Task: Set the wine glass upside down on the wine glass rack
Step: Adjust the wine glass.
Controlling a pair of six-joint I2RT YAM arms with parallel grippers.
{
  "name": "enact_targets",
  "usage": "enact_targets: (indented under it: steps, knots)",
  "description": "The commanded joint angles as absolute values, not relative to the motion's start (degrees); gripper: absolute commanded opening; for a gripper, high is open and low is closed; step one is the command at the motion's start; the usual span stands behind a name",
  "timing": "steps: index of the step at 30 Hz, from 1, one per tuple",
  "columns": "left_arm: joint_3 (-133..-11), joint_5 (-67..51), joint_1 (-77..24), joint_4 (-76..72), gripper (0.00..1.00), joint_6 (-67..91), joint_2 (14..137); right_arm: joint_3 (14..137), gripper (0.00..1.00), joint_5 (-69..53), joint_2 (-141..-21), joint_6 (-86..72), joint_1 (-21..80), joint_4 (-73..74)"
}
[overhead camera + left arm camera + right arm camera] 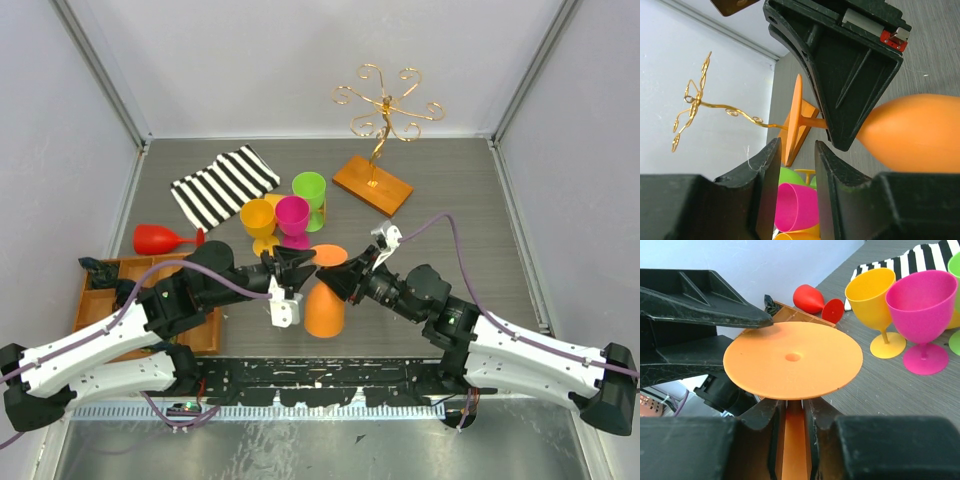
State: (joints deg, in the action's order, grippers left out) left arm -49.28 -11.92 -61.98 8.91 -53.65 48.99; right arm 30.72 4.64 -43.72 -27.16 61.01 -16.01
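Note:
An orange wine glass [324, 310] hangs upside down over the table's near middle, its flat foot [792, 360] on top. My right gripper [794, 407] is shut on the stem just under the foot, and in the top view this gripper [345, 272] comes in from the right. The left gripper [797, 150] is open; its fingers [700, 300] stand above and below the foot's left rim without clamping it. The wine glass rack [388, 103], gold wire on an orange-brown wooden base [372, 184], stands at the back, just right of centre, also visible as rack wire [700, 102].
Yellow [258, 218], pink [293, 215] and green [310, 190] glasses stand behind the grippers. A red glass [160, 239] lies on its side at left, next to a striped cloth [225, 185]. A compartmented wooden tray [100, 275] sits under the left arm.

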Motion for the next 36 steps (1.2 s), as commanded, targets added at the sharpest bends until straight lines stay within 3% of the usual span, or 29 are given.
enact_targets:
  steps: [1, 15, 27, 36]
  knots:
    - [-48.4, -12.4, -62.0, 6.2, 0.41, -52.7, 48.1, 33.0, 0.0, 8.0, -41.9, -27.1, 61.2, -15.5]
    - [-49.0, -10.2, -62.0, 0.8, 0.56, -44.7, 50.7, 38.9, 0.0, 23.8, -31.9, -23.4, 61.2, 8.3]
    - [-68.1, -6.1, -62.0, 16.6, 0.65, -29.8, 65.5, 41.4, 0.0, 31.0, -27.9, -23.8, 61.2, 21.2]
    - [-77.2, 2.5, -61.9, 21.2, 0.82, -14.3, 74.1, 41.1, 0.0, 33.7, -24.3, -25.7, 61.2, 27.0]
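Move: The right hand still pinches the orange wine glass by its stem, foot up; the wine glass rack stands about 38 cm ahead of this hand and 10 cm to its right, its middle some 8 cm lower. The pink glass is about 19 cm ahead and 9 cm left, the green one 27 cm ahead and 4 cm left, both 19 cm below. From the left hand, the held wine glass's middle lies 5 cm right, 2 cm back and 6 cm below. Carry the inverted wine glass about 13 cm to the right with the right gripper, keeping its pinch on the stem while turning clockwise some 25 degrees and dipping the fingers a little. Hold the left gripper in place at first and go on opening it around the foot's rim, then bring it right and forward, rolling the wrist and swinging its fingertips forward. ##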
